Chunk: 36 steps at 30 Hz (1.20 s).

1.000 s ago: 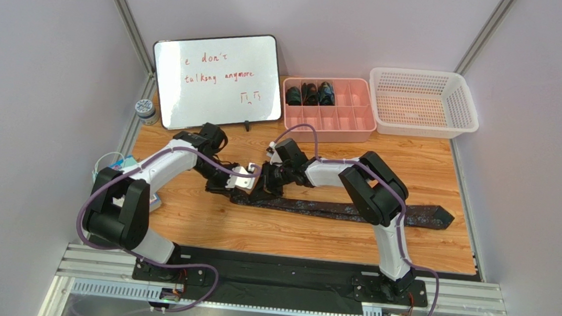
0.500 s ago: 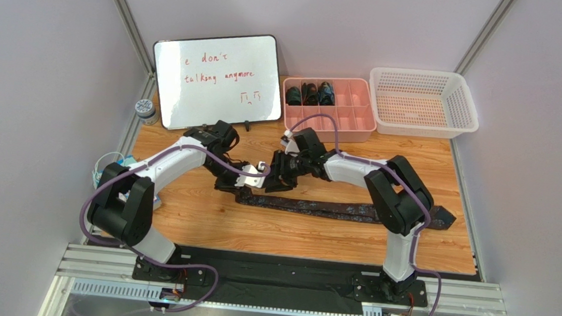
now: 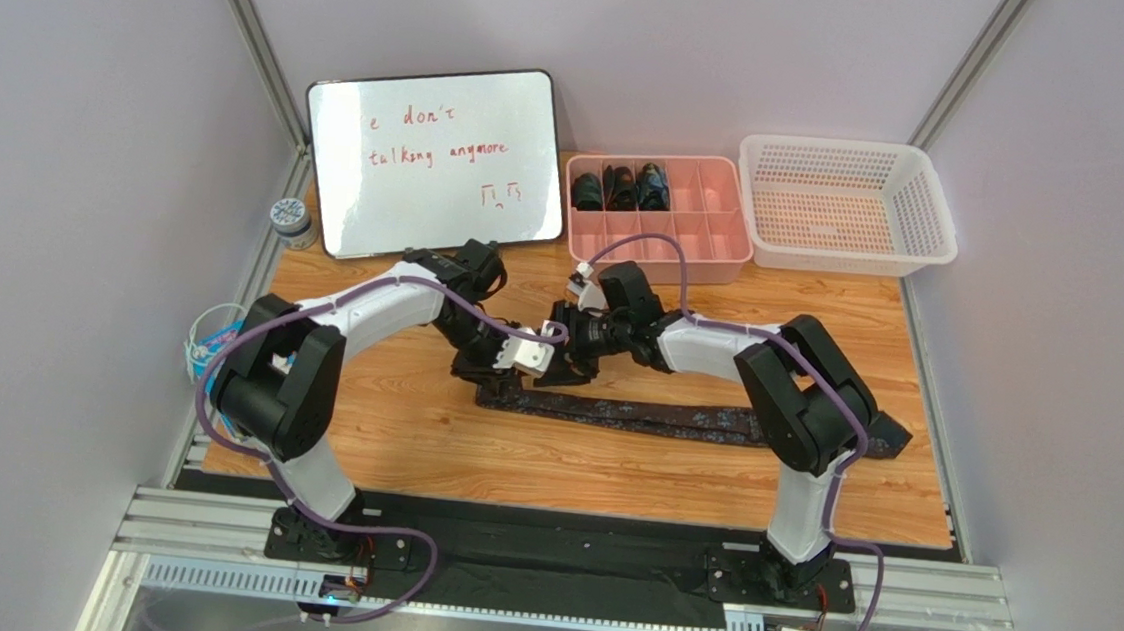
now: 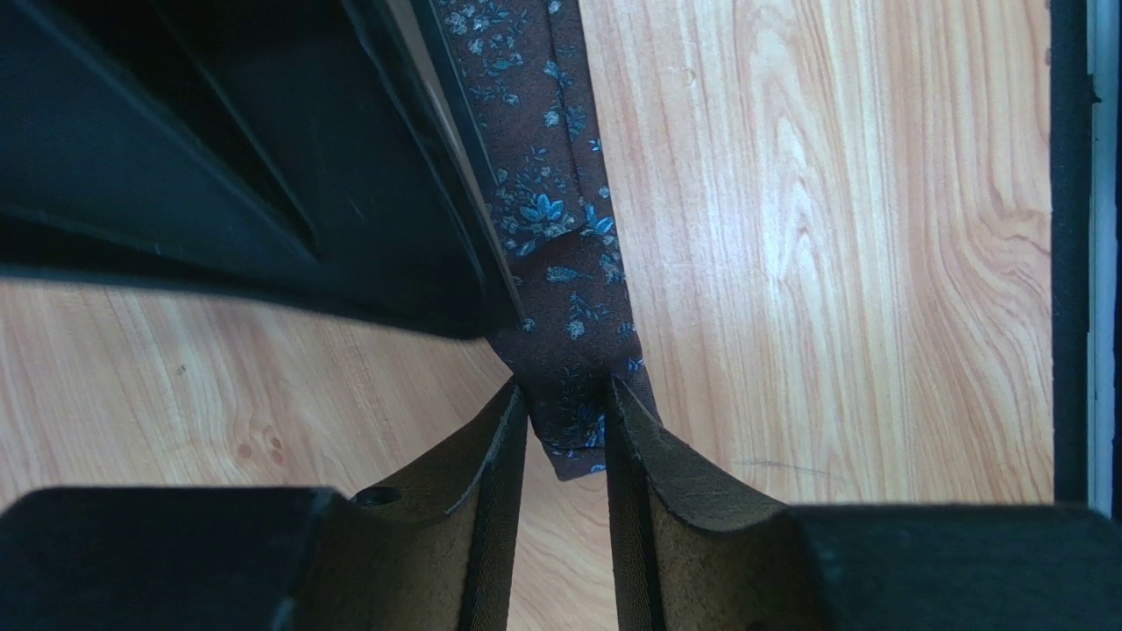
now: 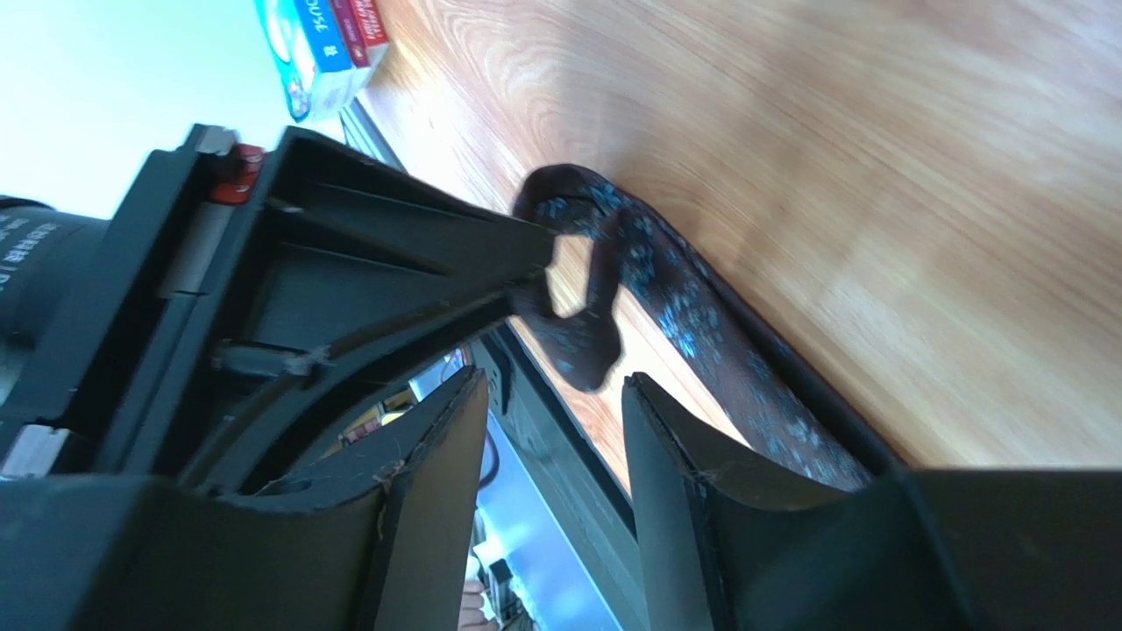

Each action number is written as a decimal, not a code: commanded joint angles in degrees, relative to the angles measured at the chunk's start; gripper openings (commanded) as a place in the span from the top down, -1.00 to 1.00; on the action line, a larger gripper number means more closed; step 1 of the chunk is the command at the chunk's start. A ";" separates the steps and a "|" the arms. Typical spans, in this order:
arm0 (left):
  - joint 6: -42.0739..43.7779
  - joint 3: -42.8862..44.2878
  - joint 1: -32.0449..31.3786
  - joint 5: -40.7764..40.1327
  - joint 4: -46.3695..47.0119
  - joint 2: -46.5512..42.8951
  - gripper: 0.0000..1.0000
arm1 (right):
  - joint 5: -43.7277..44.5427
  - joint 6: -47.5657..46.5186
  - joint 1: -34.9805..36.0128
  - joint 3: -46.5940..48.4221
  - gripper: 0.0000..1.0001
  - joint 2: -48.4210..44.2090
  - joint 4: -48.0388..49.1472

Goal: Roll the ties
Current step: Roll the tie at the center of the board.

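A dark tie with small blue flowers lies stretched along the wooden table, wide end to the right. Its narrow end sits between the tips of my left gripper, which is shut on it. In the right wrist view the tie's end curls up into a small loop by the left gripper's fingertips. My right gripper hangs just beside that loop, open, nothing between its fingers. From above, the left gripper and the right gripper meet over the narrow end. Three rolled ties sit in the pink organizer's back row.
The pink organizer and a white basket stand at the back, a whiteboard leans at the back left. A small jar and a blue box are at the left edge.
My right gripper has opened and let go of the tie's end. Both grippers moved right, and the tie's narrow end came along with them.
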 commanded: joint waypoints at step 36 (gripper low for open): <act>-0.72 0.35 2.66 -0.39 0.62 -1.32 -0.26 | 5.78 -7.87 1.49 3.45 1.00 3.33 -8.27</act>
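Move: The turned-over flap of the tie lies roughly 4 cm below my right hand and 1 cm back. The tie's fold is some 6 cm left of that hand, 1 cm back and 5 cm down. My left fingers already straddle the fold, its middle about 1 cm to their left and 1 cm below. From my right hand, the tie's wide end lies about 49 cm right, 4 cm back, 6 cm down; the pink box is some 25 cm ahead, 15 cm right, 3 cm lower. With my open right hand I edge a little left, then sink about 4 cm overall to the flap beside my left fingers, ending 1 cm farther back, and shut the fingers to pinch the cloth. Meanwhile my left hand settles about 1 cm forward and slightly down, stays at the fold, and only at the end spreads its fingers from the tie's edges. ##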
